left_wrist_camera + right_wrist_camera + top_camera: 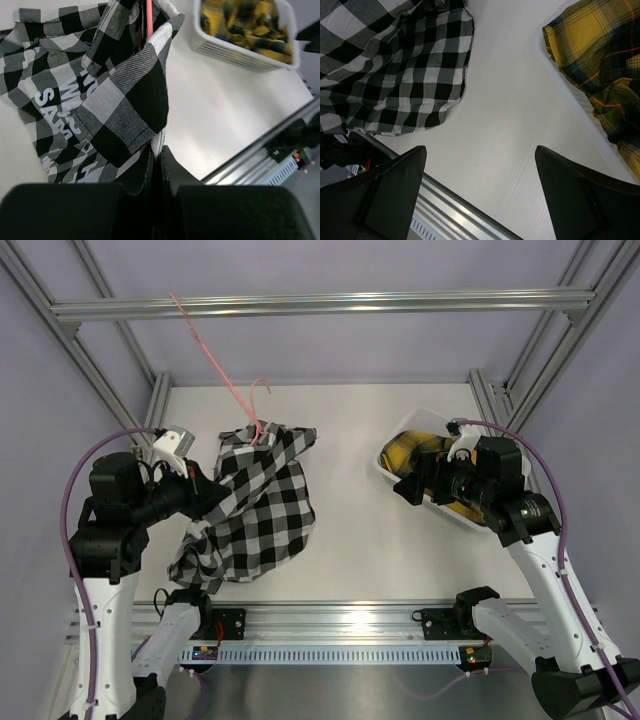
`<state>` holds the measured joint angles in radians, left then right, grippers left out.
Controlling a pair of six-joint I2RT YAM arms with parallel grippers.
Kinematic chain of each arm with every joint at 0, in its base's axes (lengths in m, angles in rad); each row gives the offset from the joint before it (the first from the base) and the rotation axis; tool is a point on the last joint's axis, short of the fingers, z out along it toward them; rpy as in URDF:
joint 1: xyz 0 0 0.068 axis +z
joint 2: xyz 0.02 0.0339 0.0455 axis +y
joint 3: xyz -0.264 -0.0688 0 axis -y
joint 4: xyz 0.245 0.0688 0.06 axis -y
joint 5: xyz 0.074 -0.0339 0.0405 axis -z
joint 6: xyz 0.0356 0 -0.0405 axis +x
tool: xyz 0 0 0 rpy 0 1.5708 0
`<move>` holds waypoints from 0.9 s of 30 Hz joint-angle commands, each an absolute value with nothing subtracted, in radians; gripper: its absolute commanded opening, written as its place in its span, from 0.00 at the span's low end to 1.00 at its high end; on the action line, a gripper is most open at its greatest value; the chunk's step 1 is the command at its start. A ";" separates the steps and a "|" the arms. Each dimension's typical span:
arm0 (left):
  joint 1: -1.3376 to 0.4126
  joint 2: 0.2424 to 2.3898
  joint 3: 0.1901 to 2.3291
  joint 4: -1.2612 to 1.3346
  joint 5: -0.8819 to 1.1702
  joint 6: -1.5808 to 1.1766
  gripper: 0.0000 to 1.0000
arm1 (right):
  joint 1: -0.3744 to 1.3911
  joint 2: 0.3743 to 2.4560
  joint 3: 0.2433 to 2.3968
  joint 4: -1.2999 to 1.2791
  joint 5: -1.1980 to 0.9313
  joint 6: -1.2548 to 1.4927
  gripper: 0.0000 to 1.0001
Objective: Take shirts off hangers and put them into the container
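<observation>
The black-and-white shirt [258,505] hangs bunched over the left half of the table, with a thin pink hanger [222,368] rising out of its collar toward the rail. My left gripper [205,490] is shut on a fold of its cloth; in the left wrist view the fingers [172,167] pinch the shirt [125,100] edge, below the hanger [149,20]. The yellow-and-black shirt [420,455] lies in the white container [384,468]. Just left of the container, my right gripper [410,487] stands open and holds nothing, its fingers [395,190] wide over bare table.
A grey aluminium rail [320,304] crosses the back above the table. Frame posts [160,400] stand at the back corners. A metal rail with the arm bases [330,625] runs along the near edge. The container wall [240,50] is perforated.
</observation>
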<state>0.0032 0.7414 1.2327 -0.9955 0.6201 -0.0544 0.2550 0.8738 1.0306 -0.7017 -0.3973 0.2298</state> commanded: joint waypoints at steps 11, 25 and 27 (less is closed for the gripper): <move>-0.155 0.810 1.373 -0.767 0.920 -0.121 0.00 | 0.265 0.896 1.222 -0.718 -0.385 0.170 1.00; -0.673 0.904 1.277 -0.467 0.419 -0.210 0.00 | 0.267 0.936 1.397 -0.595 -0.489 0.170 1.00; -0.727 0.903 1.232 -0.393 0.338 -0.209 0.00 | 0.287 0.943 1.388 -0.549 -0.497 0.175 0.99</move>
<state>-0.6533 0.9108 1.2781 -0.5850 0.5106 -0.1936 0.2588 0.9218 1.3758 -0.6395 -0.4473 0.1810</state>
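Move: The black-and-white shirt is already pinched in the left hand, which is bringing it to the open right gripper, about 35 cm to its right, 4 cm ahead and 5 cm lower. The pink hanger in the shirt is roughly 12 cm ahead and 7 cm right of the left hand, near its height. From the right hand, the shirt's free shoulder is some 25 cm left, 7 cm ahead and slightly above, and the container about 13 cm ahead, 11 cm right and 22 cm down. The shirt, still pinched with its hanger, is carried by the left hand some 14 cm right towards the right gripper, first rising about 8 cm, then starting to sink, as the wrist turns about 30 degrees clockwise. The right hand waits, then rises 14 cm to the shirt's free shoulder, tipping its wide-open fingers upward; neither gripper opens or closes. ##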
